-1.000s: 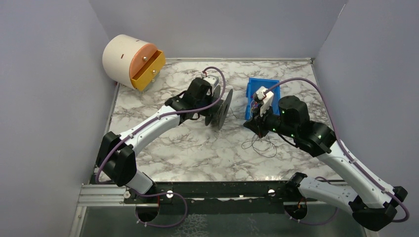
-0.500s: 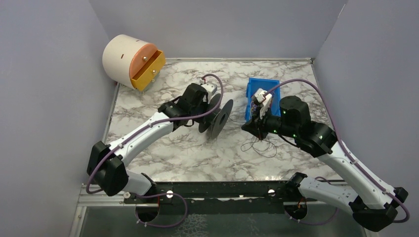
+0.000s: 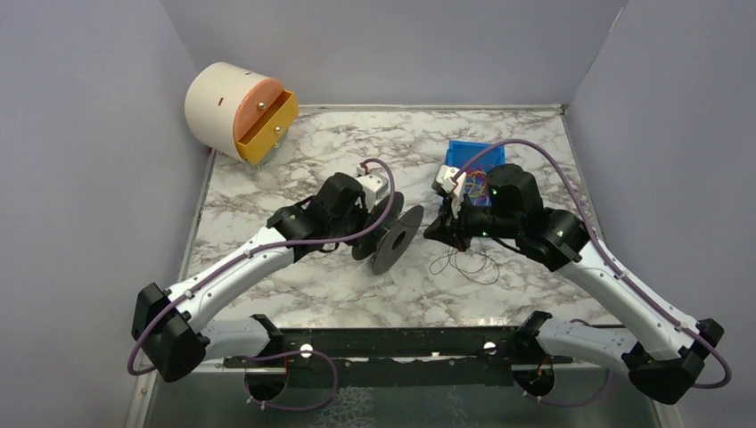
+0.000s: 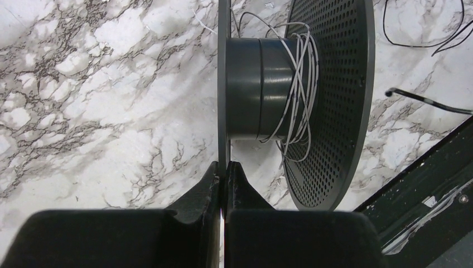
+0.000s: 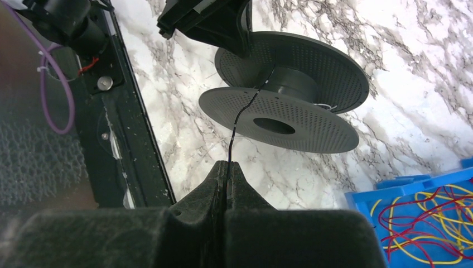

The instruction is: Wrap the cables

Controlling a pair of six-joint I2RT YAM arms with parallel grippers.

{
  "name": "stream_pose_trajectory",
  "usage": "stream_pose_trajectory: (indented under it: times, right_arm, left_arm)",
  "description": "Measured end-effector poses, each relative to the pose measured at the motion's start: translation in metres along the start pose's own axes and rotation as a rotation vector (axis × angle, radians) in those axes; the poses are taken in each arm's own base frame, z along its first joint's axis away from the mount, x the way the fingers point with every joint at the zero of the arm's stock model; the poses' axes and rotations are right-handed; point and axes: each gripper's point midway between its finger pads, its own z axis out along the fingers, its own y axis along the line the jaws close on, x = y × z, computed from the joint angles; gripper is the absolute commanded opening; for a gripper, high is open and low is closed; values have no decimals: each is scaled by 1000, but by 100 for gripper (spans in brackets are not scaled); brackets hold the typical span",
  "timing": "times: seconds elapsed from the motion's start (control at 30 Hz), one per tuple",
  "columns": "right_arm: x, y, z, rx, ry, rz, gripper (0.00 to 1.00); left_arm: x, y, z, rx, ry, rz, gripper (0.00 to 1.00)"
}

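Note:
The black double-disc spool (image 3: 397, 237) stands on edge mid-table. My left gripper (image 4: 224, 166) is shut on its thin left disc (image 4: 224, 67). Thin pale strands (image 4: 298, 95) loop loosely round the hub (image 4: 254, 89). My right gripper (image 5: 227, 165) is shut on a black cable (image 5: 240, 120), which runs from the fingertips up to the spool (image 5: 290, 120) hub. The rest of that black cable (image 3: 471, 264) lies in loose loops on the table below the right gripper (image 3: 437, 230). Red and yellow cables (image 5: 429, 220) lie in the blue bin (image 5: 365, 204).
A cream drum cabinet with a yellow drawer (image 3: 239, 111) sits at the back left corner. The blue bin (image 3: 464, 153) is partly hidden behind the right arm. A black rail (image 3: 383, 348) runs along the near edge, and grey walls close in three sides.
The left gripper has shut on the spool's disc and pulled the spool nearer and slightly left. The right gripper has shifted left toward the spool, still holding the black cable.

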Motion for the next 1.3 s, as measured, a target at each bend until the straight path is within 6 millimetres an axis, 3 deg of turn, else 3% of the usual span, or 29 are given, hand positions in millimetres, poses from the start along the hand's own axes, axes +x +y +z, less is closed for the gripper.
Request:
stream_pose_trajectory:
  times: [0.27, 0.5, 0.8, 1.07, 1.3]
  right_arm:
    - [4, -6, 22, -36, 36, -27, 1]
    - [11, -1, 52, -145, 105, 39, 1]
    - [-14, 7, 50, -205, 98, 80, 1]
    - [3, 16, 53, -257, 187, 152, 1]
    - [9, 21, 53, -281, 219, 201, 1]
  left_arm:
    - [6, 0, -1, 10, 0, 25, 30]
    - [6, -2, -5, 26, -12, 36, 41]
    - [-6, -10, -25, 71, -85, 49, 49]
    - [-19, -24, -55, 155, -182, 65, 65]
    - [-32, -41, -80, 251, -245, 87, 73]
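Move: The left hand already pinches the rim of the spool's left flange; the middle of the spool lies about 3 cm ahead of that hand, 7 cm to its right and 6 cm below. The right hand already holds the black cable; from it the spool is about 12 cm left, 6 cm ahead and 14 cm down. The blue bin is some 22 cm ahead of the right hand and 9 cm right, and the loose cable loops about 6 cm ahead and 9 cm right, both on the table roughly 24 cm below. The left fingers open and let go of the flange rim, then that hand backs off the spool, rising about 8 cm and drawing back some 5. Meanwhile the right hand keeps its pinch on the black cable and carries it left about 5 cm and down 3 towards the spool, edging forward then back, with a brief lift midway, and rolling some 20 degrees. ##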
